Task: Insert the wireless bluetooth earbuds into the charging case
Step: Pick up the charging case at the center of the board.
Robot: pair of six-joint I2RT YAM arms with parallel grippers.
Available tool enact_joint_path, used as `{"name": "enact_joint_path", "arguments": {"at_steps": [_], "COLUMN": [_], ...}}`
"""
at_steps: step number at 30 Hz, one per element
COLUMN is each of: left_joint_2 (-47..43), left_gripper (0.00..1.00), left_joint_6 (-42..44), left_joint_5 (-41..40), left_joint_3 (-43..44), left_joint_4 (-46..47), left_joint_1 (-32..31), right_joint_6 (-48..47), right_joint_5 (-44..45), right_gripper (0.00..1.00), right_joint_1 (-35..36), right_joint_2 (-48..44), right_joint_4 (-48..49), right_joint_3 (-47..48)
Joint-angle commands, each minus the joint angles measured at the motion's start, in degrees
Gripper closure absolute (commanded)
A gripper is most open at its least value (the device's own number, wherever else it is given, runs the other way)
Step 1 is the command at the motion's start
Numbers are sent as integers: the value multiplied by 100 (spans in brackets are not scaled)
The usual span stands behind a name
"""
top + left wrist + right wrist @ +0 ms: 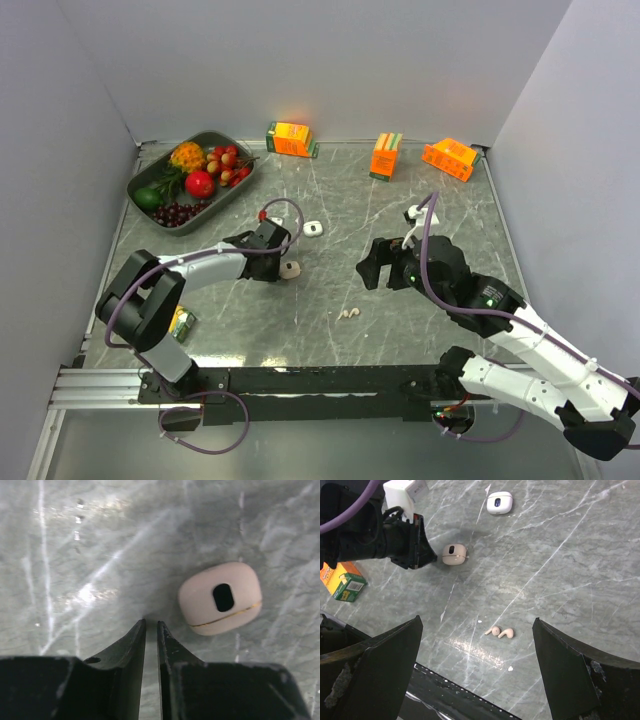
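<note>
Two pale-beige earbuds point(500, 632) lie side by side on the marble table point(330, 200), also seen from above as earbuds point(349, 313). A closed pale-beige charging case point(220, 597) with a dark oval spot lies flat on the table, the same case point(291, 268) point(454, 554) in the other views. My left gripper point(151, 625) point(281, 262) is slightly open, holding nothing, its tips on the table just left of the case. My right gripper point(477, 625) point(385, 262) hangs open above the earbuds, apart from them.
A second, white case point(313, 228) point(499, 502) lies beyond the beige one. A dark tray point(196, 226) of fruit sits at the back left. Orange juice cartons point(290, 138) point(385, 155) point(450, 158) line the back. A small carton point(182, 322) lies by the left arm's base.
</note>
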Motion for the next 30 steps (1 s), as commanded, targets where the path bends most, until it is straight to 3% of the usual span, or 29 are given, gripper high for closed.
{"name": "enact_joint_path", "arguments": {"at_steps": [1,23,26,30], "left_joint_2": [127,101,57,-136], "left_gripper": [79,75,70,37], "left_joint_6": [-225,-594,-533,-183], "left_joint_5": [45,248,178,-339], "left_joint_3": [164,753,928,1157], "left_joint_4": [224,505,409,-39], "left_joint_1": [-198,-1050,-1147,-1156], "right_joint_6": [40,84,111,84], "right_joint_5": [-62,-62,-62,-36], "right_gripper": [1,1,1,1], "right_joint_1": [-37,-46,-46,-46], "right_joint_2": [47,82,90,64], "right_joint_4": [107,107,116,81], "right_joint_3": [156,130,113,104]}}
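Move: The charging case, the pink one, lies about 4 cm to the right of the left hand's nearly shut fingertips and some 2 cm farther out, its middle roughly 1 cm lower than the hand point. The white case sits about 12 cm ahead and 9 cm to the right of the hand, and the loose pink earbuds about 9 cm back and 17 cm to the right. From the idle right hand the charging case is about 10 cm ahead, 19 cm left and 23 cm below. The charging case is passed along its near side by the left hand, which sweeps right about 10 cm with nearly shut fingers, the first half low and level, then rising some 4 cm while the wrist rolls and turns slightly clockwise. Once to the case's right and above it, the fingers begin to spread, reaching about half open, clear of the case. ##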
